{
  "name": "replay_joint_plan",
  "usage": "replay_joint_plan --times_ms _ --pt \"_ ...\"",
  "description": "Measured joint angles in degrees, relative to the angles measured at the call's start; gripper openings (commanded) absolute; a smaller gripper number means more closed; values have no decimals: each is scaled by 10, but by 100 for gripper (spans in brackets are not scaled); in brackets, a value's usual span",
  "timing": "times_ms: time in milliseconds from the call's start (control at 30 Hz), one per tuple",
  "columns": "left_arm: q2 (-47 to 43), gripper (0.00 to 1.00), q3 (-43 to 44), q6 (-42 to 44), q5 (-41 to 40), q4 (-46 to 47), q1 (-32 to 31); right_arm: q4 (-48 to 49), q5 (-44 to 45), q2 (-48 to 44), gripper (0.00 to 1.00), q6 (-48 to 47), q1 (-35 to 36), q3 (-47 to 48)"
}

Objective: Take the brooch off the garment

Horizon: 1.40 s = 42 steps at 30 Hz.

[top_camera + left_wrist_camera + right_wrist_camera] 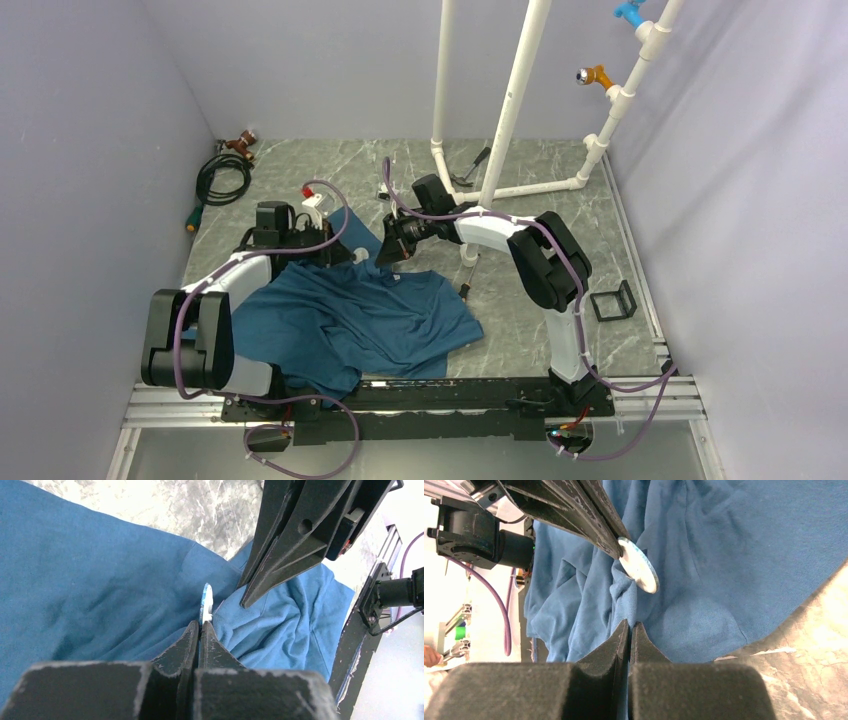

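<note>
The dark teal-blue garment lies crumpled on the marble table between the arms. In the left wrist view, my left gripper is shut on the rim of the brooch, a small whitish disc seen edge-on against the cloth. In the right wrist view the brooch shows as a round disc held at the tip of the left gripper's fingers. My right gripper is shut on a fold of the garment just below the brooch. In the top view both grippers, left and right, meet at the garment's far edge.
A white PVC pipe frame stands at the back. A coiled black cable lies at the back left. A small black bracket sits on the right. A thin tool lies beside the garment's right edge. Grey walls enclose three sides.
</note>
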Motion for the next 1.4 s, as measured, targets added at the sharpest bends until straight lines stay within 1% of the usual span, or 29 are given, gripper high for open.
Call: replay_joint_plan --times_ms 367,667,700,733,833,900,933,967,1033,1133,1233,1400 --pt "21 0 21 61 -40 -53 -15 0 -5 0 0 0 -4 1" --pt "32 0 32 83 -68 -88 -13 -2 -10 -5 0 -9 -7 1" --pt "32 0 32 83 -68 -90 -11 -2 -10 -7 1 -11 -7 1" --pt "32 0 32 82 -68 -92 -10 -2 -10 -8 3 -13 -7 1" --pt "29 0 32 76 -66 -94 1 -4 -9 -12 13 -21 -7 0" --pt "21 0 33 68 -61 -94 14 -6 -9 -14 18 -29 -7 -2" --pt "16 0 35 64 -56 -95 24 -8 -8 -15 21 -32 -7 -2" --pt "13 0 38 60 -52 -95 31 -9 -7 -18 27 -36 -7 -3" --pt "7 0 48 46 -40 -96 52 -11 -5 -22 45 -40 -7 -4" --pt "1 0 62 31 -19 -95 73 -15 1 -31 65 -48 -7 -5" --pt "-9 0 74 18 13 -98 79 -17 4 -44 70 -61 -7 -5" --pt "-42 0 84 -3 87 -104 79 -17 0 -76 71 -76 -7 -6"
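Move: The left hand holds the brooch at its fingertips, its disc roughly 2 cm to the right and 1 cm ahead of the hand; the garment fold it is pinned by lies about 7 cm to that hand's right and 1 cm back. The right hand pinches this fold, some 1 cm to its left and level with it front to back, the brooch 5 cm to its left and 1 cm forward. From the right hand, a small white tag on the garment lies 2 cm right, level front to back, 5 cm below. Down first, by about 3 cm with a slight roll, goes the left hand, easing left and keeping its grip on the brooch while the right fingers hold the fold nearly still. It then swings left and a little forward, away from the fold, and rises fast by some 9 cm, drifting back right late on; meanwhile the right fingers open, letting go of the cloth, and that hand lifts about 5 cm. ##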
